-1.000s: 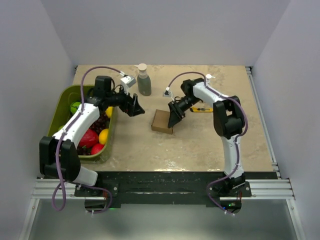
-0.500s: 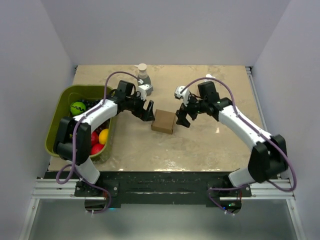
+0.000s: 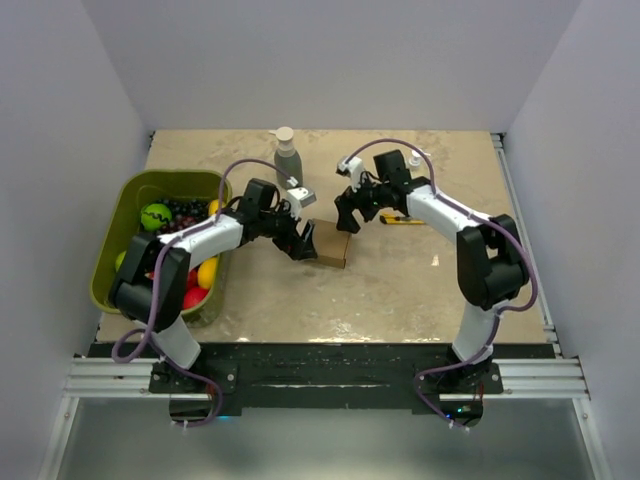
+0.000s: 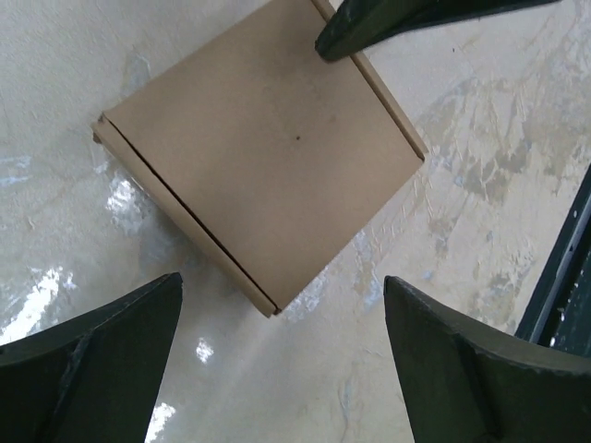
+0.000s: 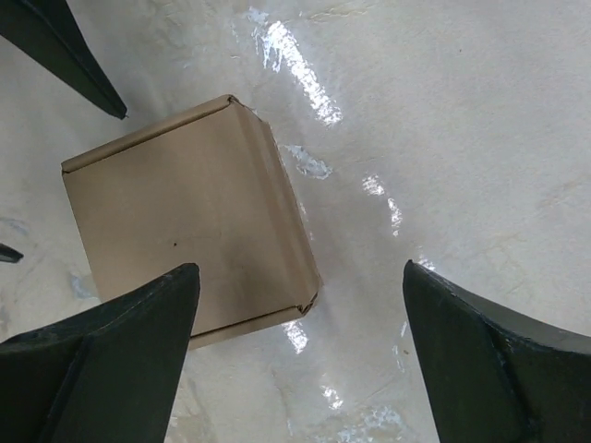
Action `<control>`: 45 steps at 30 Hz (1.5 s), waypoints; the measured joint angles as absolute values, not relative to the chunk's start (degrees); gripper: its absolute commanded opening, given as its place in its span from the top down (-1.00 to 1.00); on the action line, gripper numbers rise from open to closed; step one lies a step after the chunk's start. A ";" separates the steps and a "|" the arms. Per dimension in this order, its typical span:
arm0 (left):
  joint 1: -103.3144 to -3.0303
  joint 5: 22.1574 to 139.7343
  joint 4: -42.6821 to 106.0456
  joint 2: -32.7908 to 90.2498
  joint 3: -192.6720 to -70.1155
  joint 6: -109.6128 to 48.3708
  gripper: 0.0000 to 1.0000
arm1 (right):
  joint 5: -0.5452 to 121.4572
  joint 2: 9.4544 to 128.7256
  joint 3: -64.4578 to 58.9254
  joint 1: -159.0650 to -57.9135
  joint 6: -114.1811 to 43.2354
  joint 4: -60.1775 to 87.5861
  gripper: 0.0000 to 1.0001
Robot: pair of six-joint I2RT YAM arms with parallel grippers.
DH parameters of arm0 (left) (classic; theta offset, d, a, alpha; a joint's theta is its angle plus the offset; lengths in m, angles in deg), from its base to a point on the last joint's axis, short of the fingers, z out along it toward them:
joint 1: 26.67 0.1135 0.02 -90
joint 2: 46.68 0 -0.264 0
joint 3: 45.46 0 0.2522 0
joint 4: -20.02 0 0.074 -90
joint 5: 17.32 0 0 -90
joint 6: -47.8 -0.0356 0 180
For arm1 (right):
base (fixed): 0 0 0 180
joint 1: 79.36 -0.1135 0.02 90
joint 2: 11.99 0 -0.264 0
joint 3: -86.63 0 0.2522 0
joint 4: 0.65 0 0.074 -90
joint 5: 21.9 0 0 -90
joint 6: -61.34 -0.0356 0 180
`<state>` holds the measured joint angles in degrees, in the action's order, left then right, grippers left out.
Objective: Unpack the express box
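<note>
The express box (image 3: pixel 333 244) is a small brown carton lying on the table with its flaps shut. My left gripper (image 3: pixel 302 243) is at its left side and stands open; in the left wrist view the express box (image 4: pixel 259 157) lies just ahead of the left gripper (image 4: pixel 282 280), not between the fingers. My right gripper (image 3: pixel 349 213) hovers over the box's far right corner, open. In the right wrist view the express box (image 5: pixel 185 240) sits beside the left finger of the right gripper (image 5: pixel 300 268). Neither gripper holds anything.
A green bin (image 3: pixel 118 205) with fruit and balls stands at the left. A soap bottle (image 3: pixel 288 160) is at the back, behind the box. A yellow and black tool (image 3: pixel 404 218) lies right of the right gripper. The table's dark front edge (image 4: pixel 565 268) shows.
The left gripper has come in from the bin side to the box's left edge. The right arm has swung round, its gripper opening wide and moving to the box's far right corner.
</note>
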<state>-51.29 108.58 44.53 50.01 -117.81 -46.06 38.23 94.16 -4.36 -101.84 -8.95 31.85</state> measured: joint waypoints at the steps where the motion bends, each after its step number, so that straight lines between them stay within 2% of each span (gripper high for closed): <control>1: -51.29 108.61 43.46 50.55 -117.79 -45.58 -0.87 | 37.92 94.81 -4.78 -101.84 -9.22 31.94 -0.73; 7: -51.27 113.63 37.99 55.95 -117.79 -41.69 -0.70 | 34.95 98.83 -5.08 -101.86 -12.56 33.21 -0.60; 10: -51.08 117.20 37.53 58.16 -117.81 -40.66 -0.54 | 33.84 99.03 -4.52 -101.95 -14.03 33.23 -0.49; 11: -51.03 118.55 37.56 58.68 -117.81 -40.16 -0.40 | 33.55 99.03 -4.39 -101.97 -14.66 33.18 -0.46; 14: -50.90 123.16 37.42 59.93 -117.81 -38.12 -0.16 | 32.42 99.03 -3.53 -102.24 -16.65 32.68 -0.42; 17: -49.98 127.43 35.81 61.07 -117.81 -33.32 -0.06 | 31.96 99.03 -3.03 -102.24 -18.53 31.52 -0.40; 22: -47.47 130.79 30.43 61.53 -117.72 -23.48 -0.13 | 32.15 99.03 -2.64 -102.56 -20.69 30.04 -0.39; 32: -46.49 131.34 26.08 64.02 -117.70 -14.23 0.25 | 34.10 98.68 -2.64 -103.57 -21.26 29.67 -0.44; 37: -46.79 130.51 26.26 64.76 -117.83 -13.69 0.27 | 34.64 98.49 -2.64 -103.81 -21.26 29.75 -0.45; 40: -47.08 129.83 27.79 65.46 -118.73 -13.78 0.43 | 34.75 98.49 -2.64 -103.79 -21.39 29.75 -0.46; 41: -47.12 129.79 28.40 65.74 -119.15 -13.78 0.65 | 34.80 98.49 -2.64 -103.81 -21.43 29.75 -0.46; 45: -47.54 129.31 31.06 65.83 -120.70 -14.06 1.00 | 34.67 98.35 -2.62 -104.18 -22.02 29.80 -0.47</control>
<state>-47.54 129.31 31.06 65.83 -120.70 -14.06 34.67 98.35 -2.62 -104.18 -22.02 29.80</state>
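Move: From the left gripper the box's middle lies about 5 cm to the right, level with it fore and aft and some 4 cm lower. The grey pump bottle stands roughly 14 cm ahead and 4 cm left of this gripper. From the right gripper the box is about 5 cm back, 5 cm left and 6 cm lower, while the yellow knife lies some 12 cm to that gripper's right, just 1 cm farther out. Lower the right gripper about 3.5 cm, easing it back and left onto the box's far part with its fingers partly closed astride the edge, then hold there. Bring the left gripper right about 3 cm and slightly down, with a short dip back and return; roll its wrist some 40 degrees, the fingers ending more level, and close them nearly shut at the box's left upper edge. ##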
